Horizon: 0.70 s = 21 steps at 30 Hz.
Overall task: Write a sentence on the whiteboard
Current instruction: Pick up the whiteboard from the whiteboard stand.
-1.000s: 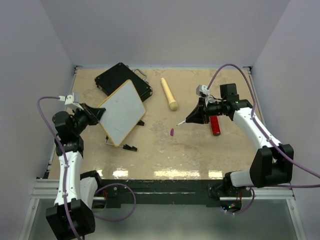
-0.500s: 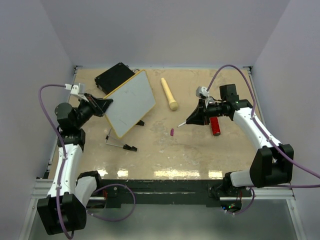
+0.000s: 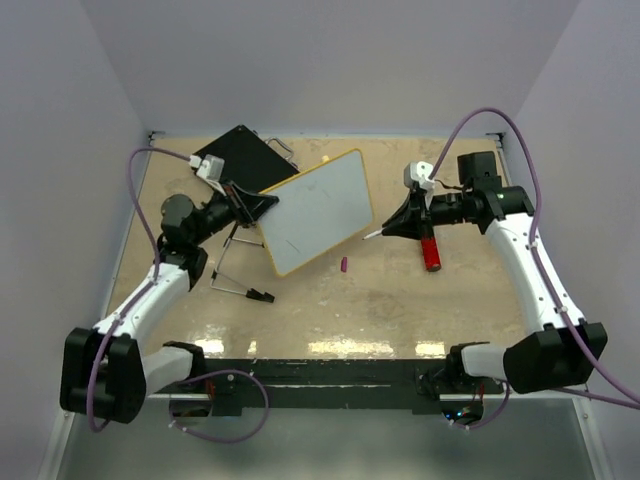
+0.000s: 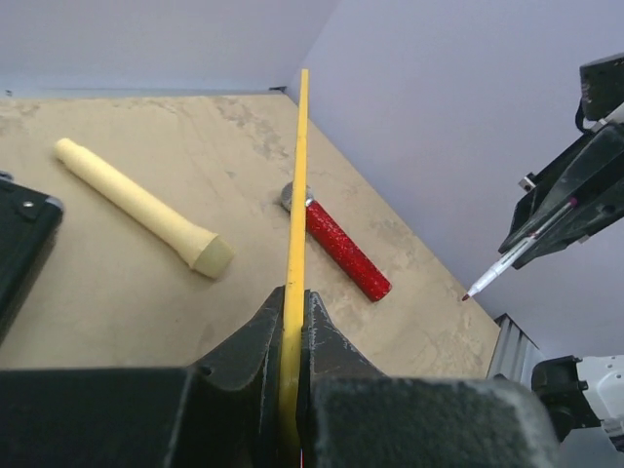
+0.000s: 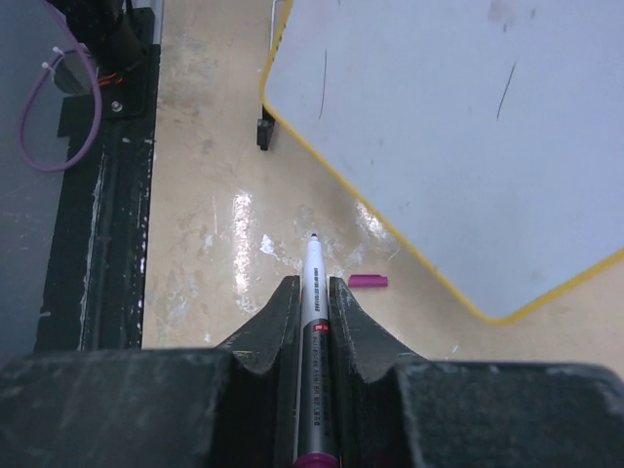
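The whiteboard, white with a thin yellow frame, hangs tilted above the table's middle. My left gripper is shut on its left edge. In the left wrist view the yellow rim runs edge-on out from between the gripper. No sentence is in view on the board face, only a few thin dark marks. My right gripper is shut on an uncapped marker. The marker's tip hangs just right of the board's lower right edge, apart from it.
A black case lies at the back left. A cream cylinder and a red cylinder lie on the table. The magenta marker cap lies below the board. A black wire stand sits at left.
My left arm has swung the whiteboard rightwards, over the cream cylinder, toward the marker. The right gripper with the marker has shifted a little to the right.
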{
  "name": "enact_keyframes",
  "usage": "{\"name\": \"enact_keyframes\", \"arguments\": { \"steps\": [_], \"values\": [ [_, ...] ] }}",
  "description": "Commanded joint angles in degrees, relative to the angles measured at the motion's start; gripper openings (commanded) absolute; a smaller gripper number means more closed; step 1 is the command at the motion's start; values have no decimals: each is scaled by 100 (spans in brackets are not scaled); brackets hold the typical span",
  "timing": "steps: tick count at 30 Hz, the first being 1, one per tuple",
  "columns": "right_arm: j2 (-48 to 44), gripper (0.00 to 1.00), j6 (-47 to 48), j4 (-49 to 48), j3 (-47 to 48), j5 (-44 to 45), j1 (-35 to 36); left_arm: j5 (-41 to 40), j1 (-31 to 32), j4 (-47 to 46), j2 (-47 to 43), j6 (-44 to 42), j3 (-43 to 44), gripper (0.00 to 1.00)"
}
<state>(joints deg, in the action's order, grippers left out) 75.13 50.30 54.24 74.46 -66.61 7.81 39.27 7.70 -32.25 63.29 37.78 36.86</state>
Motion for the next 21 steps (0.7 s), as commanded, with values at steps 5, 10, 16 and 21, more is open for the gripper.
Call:
{"name": "enact_keyframes", "arguments": {
  "steps": [5, 10, 16, 21],
  "values": [
    [-437, 0, -380, -220, -18, 403, -17, -815, 1205, -2013, 1167, 46, 576, 0],
    [-570, 0, -653, -607, -247, 570, -17, -1123, 1663, -1865, 1624, -515, 928, 0],
    [-658, 0, -794, -950, -519, 640, -8, -1395, 2024, -1697, 1880, -1438, 1025, 0],
    [-684, 0, -855, -1126, -651, 623, -17, -1229, 2095, -1688, 2056, -2002, 1025, 0]
  ]
}}
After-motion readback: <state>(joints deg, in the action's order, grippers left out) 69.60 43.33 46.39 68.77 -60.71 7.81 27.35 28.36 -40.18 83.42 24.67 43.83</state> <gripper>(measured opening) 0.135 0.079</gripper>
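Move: My left hand already holds the whiteboard by its upper left corner. The marker in my right fingers lies about 25 cm to the right of the left hand, 7 cm back and 2 cm lower. On the table some 25 cm below the left hand, the pink cap lies 18 cm right and roughly 1 cm back, and the yellow microphone 17 cm right and 23 cm ahead. From my right hand, the whiteboard's middle is about 17 cm left, 10 cm ahead and 6 cm below. I keep the whiteboard pinched and sweep my left hand some 12 cm to the right towards the marker, slowing as it goes, and let it sink about 5 cm, mostly early on. The wrist swings slightly clockwise and rolls its left side up, each under 10 degrees. My right hand stays nearly in place, marker still gripped, turning about 5 degrees clockwise. ##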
